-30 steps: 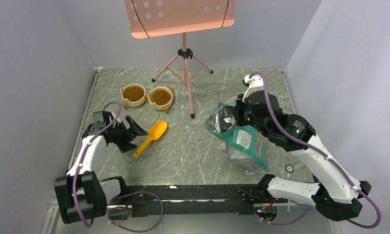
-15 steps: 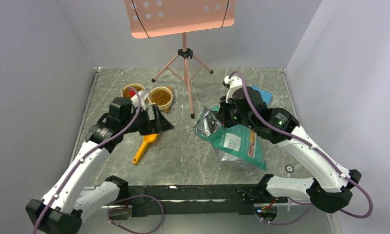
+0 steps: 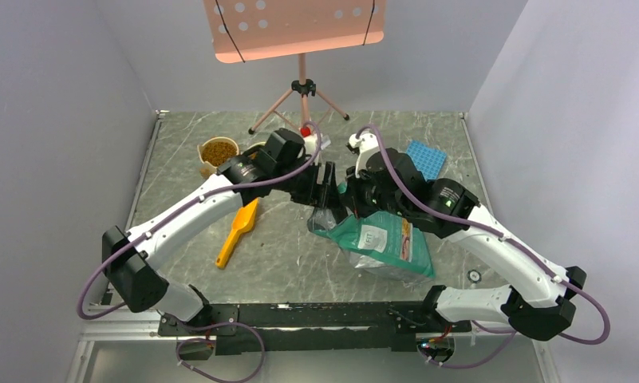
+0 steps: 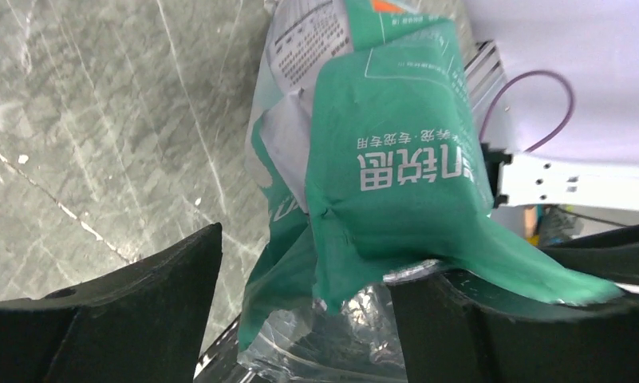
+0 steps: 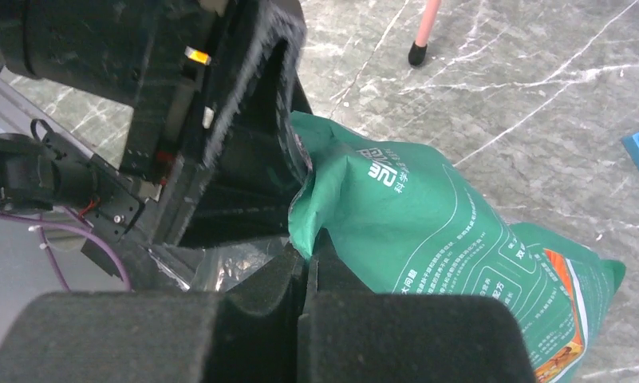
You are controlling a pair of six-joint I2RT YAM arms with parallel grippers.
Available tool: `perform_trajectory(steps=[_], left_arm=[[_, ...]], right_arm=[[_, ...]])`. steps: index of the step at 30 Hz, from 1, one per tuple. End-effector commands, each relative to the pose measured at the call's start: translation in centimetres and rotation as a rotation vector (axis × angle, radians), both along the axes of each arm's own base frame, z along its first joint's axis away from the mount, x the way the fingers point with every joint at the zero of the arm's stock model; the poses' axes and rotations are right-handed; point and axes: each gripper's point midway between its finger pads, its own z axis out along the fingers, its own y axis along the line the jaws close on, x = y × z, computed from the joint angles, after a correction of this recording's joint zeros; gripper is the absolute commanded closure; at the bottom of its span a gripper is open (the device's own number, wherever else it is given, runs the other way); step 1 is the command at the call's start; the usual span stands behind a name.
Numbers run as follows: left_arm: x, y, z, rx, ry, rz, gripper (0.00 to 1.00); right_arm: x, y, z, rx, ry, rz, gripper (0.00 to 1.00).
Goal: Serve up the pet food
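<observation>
The pet food (image 3: 218,151) is brown kibble in a cream bowl at the back left. A teal bag (image 3: 384,239) lies tilted at centre right, and its silver-lined mouth faces left. My right gripper (image 5: 304,267) is shut on the bag's (image 5: 427,231) top edge. My left gripper (image 4: 308,319) is open and straddles the other lip of the bag (image 4: 380,175). The green edge rests on its right finger (image 4: 499,319), while the left finger (image 4: 100,319) stands apart from it. From above, the left gripper (image 3: 328,187) sits at the bag's mouth.
A yellow scoop (image 3: 238,231) lies on the marble table (image 3: 292,247), left of the bag. My left arm mostly hides a second bowl (image 3: 254,147). A pink music stand (image 3: 303,88) rises at the back centre. A blue block (image 3: 425,158) lies at the back right.
My left arm has swung right, from beside the scoop across to the bag's mouth. The right arm has carried the bag a little to the left, still gripping it.
</observation>
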Motion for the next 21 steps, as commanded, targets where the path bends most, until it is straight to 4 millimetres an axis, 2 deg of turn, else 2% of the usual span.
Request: perform_trajectory(steps=[1, 3, 5, 8, 11, 12, 14, 16, 18, 20, 21], left_arm=[[-0.7, 0.1, 1.2, 0.023, -0.067, -0.002, 0.24], [-0.8, -0.1, 0.9, 0.002, -0.062, 0.008, 0.28], [-0.3, 0.2, 0.4, 0.026, -0.057, 0.053, 0.38], [1.4, 1.6, -0.3, 0.139, -0.041, 0.167, 0.65], [2.3, 3.6, 0.6, 0.240, -0.033, 0.272, 0.99], [2.5, 4.4, 1.2, 0.258, -0.033, 0.325, 1.00], [2.7, 7.1, 2.2, 0.301, -0.021, 0.483, 1.00], [2.1, 9.3, 3.6, 0.278, 0.002, 0.610, 1.00], [1.0, 11.3, 4.5, 0.237, 0.034, 0.720, 1.00], [-0.1, 12.8, 5.0, 0.185, 0.080, 0.805, 1.00], [-0.6, 13.4, 5.2, 0.152, 0.107, 0.843, 1.00]], right_arm=[[-1.2, 2.0, 4.5, 0.133, -0.065, 0.038, 1.00], [-1.2, 2.1, 4.6, 0.131, -0.069, 0.032, 1.00], [-1.4, 2.4, 4.9, 0.133, -0.070, 0.038, 1.00], [-1.7, 2.9, 5.1, 0.134, -0.063, 0.059, 1.00], [-2.0, 3.7, 4.9, 0.119, -0.054, 0.079, 1.00], [-2.0, 3.8, 4.8, 0.109, -0.056, 0.078, 1.00], [-2.0, 4.0, 4.6, 0.077, -0.061, 0.074, 0.79], [-2.2, 4.4, 4.6, 0.047, -0.077, 0.079, 0.43], [-2.6, 5.2, 4.6, 0.012, -0.097, 0.090, 0.14], [-3.7, 6.2, 4.7, -0.006, -0.122, 0.136, 0.01], [-4.7, 7.0, 4.6, -0.012, -0.135, 0.177, 0.00]])
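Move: The left hand's open fingers are already around the left corner of the bag's mouth, which lies within 1 or 2 cm of the hand point, slightly back and below. The bag's body lies about 18 cm to its right, 6 cm back and 17 cm below, and the yellow scoop some 26 cm to its left, 2 cm ahead and 24 cm below. That same corner is roughly 6 cm to the left of the right hand, 2 cm ahead and 3 cm below, with the right fingers still shut on the rim. The left hand eases back a centimetre or two and shuts its fingers on the corner of the bag's mouth, then draws it some 7 cm left, swinging about 30 degrees counter-clockwise with its left side rising. The right hand keeps its pinch, creeping back about 1 cm, until the left has closed, then opens wide, lets go of the rim and slides left above the bag, about 5 cm over the whole move, while backing off and rising a little. ##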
